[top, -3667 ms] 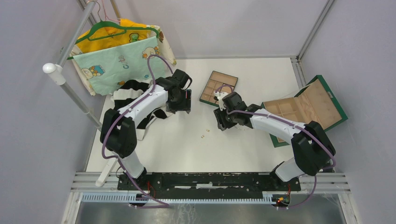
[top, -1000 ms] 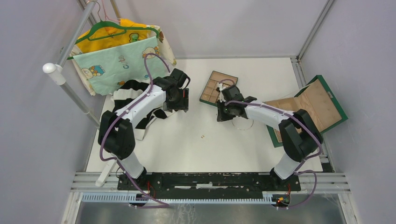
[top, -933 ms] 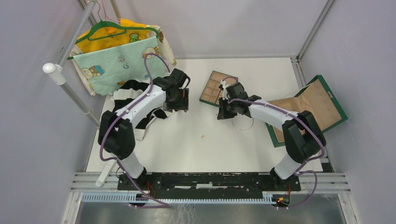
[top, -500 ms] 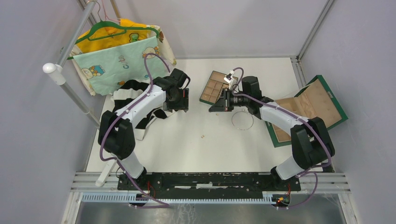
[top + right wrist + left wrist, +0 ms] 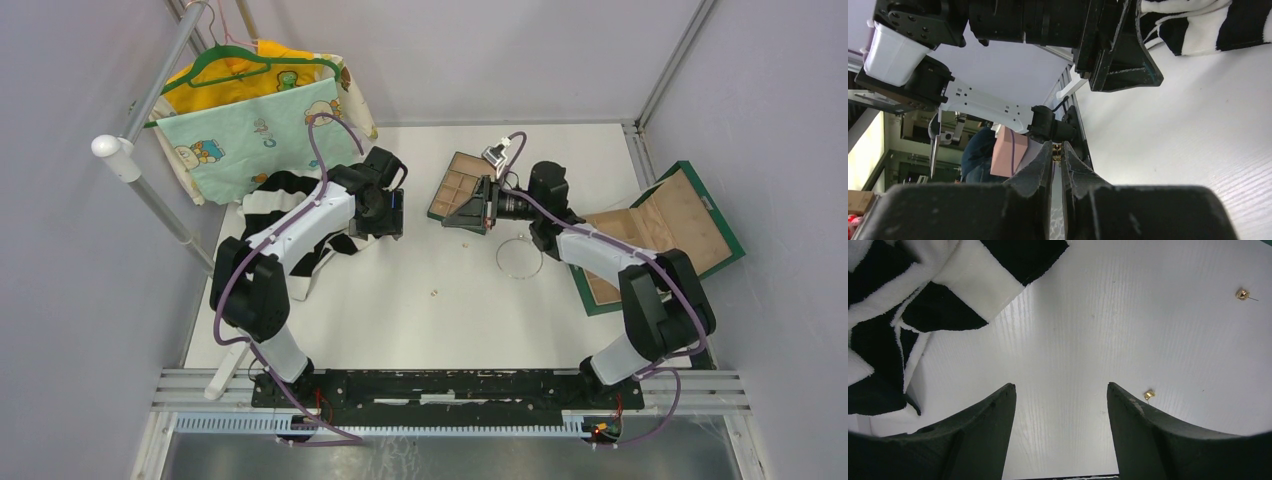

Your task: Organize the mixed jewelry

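Observation:
My right gripper (image 5: 447,222) is lifted off the table and points left, beside the tan compartment tray (image 5: 441,187). It is shut on a tiny gold piece (image 5: 1057,152), pinched at the fingertips (image 5: 1057,145). The thin silvery wire hoop (image 5: 520,257) lies flat on the table, below the right wrist. Another gold piece (image 5: 434,293) lies on the white table nearer the front. My left gripper (image 5: 392,224) hangs over the table by the striped cloth, open (image 5: 1060,386) and holding nothing. Two gold pieces (image 5: 1148,395) (image 5: 1242,294) lie to its right.
A black-and-white striped cloth (image 5: 290,195) lies under the left arm. Children's clothes hang from a green hanger (image 5: 250,110) at the back left. An open green box with tan lining (image 5: 690,215) stands at the right edge.
The right gripper has risen from the table and swung up and left toward the tray, uncovering the wire hoop. One gold piece has gone from the table. The left arm is still.

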Robot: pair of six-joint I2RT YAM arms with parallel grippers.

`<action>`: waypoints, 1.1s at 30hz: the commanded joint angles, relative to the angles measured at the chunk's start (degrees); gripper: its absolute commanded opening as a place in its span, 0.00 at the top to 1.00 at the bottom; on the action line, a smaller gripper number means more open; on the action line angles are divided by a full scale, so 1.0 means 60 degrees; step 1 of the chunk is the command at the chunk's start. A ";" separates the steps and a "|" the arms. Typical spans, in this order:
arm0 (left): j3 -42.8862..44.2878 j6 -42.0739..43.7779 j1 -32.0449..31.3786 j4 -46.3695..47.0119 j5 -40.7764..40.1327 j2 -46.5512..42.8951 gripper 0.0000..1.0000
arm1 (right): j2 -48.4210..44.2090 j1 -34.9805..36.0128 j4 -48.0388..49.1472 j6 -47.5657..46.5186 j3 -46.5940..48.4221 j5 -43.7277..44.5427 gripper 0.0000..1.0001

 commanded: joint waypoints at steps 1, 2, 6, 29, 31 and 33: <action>0.0271 0.0155 0.0031 0.0124 -0.0277 -0.0311 0.26 | 0.0256 -0.0172 -0.0264 -0.0450 0.0554 0.0195 0.87; 0.0274 0.0155 0.0033 0.0124 -0.0304 -0.0311 0.26 | 0.0339 -0.0220 -0.0907 -0.0924 0.0757 0.0463 0.87; 0.0214 0.0126 0.0048 0.0124 -0.0443 -0.0377 0.26 | 0.0987 -0.0370 -0.2314 -0.1931 0.1478 0.1496 0.87; 0.0416 0.0169 0.0125 -0.0051 -0.0593 -0.0529 0.26 | 0.6027 -0.0572 -0.7750 -0.4100 0.8178 0.7289 0.87; 0.0414 0.0169 0.0126 -0.0051 -0.0579 -0.0513 0.26 | 0.5960 -0.0572 -0.7657 -0.4112 0.8070 0.7285 0.87; 0.0444 0.0182 0.0118 -0.0048 -0.0573 -0.0487 0.26 | 0.5826 -0.0570 -0.7649 -0.4224 0.7944 0.7255 0.86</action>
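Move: The jewelry tray's middle lies roughly 25 cm ahead of the right gripper, 4 cm to its right and 22 cm below. On the table, about 22 cm down, a loose earring lies some 10 cm ahead and 4 cm right of this hand, and the hoop necklace 7 cm ahead and 14 cm right. From the left hand, the tray is about 21 cm ahead, 19 cm right and 10 cm below. Carry the right gripper, with the gold earring at its nearly shut fingertips, some 23 cm forward and 15 cm down until it hovers over the divided part of the tray. On the way, swing the fingers from pointing level to the left to slanting down and forward-left, tipping them down nearly 40 degrees and turning about 35 clockwise. Keep the fingers at their narrow gap. ##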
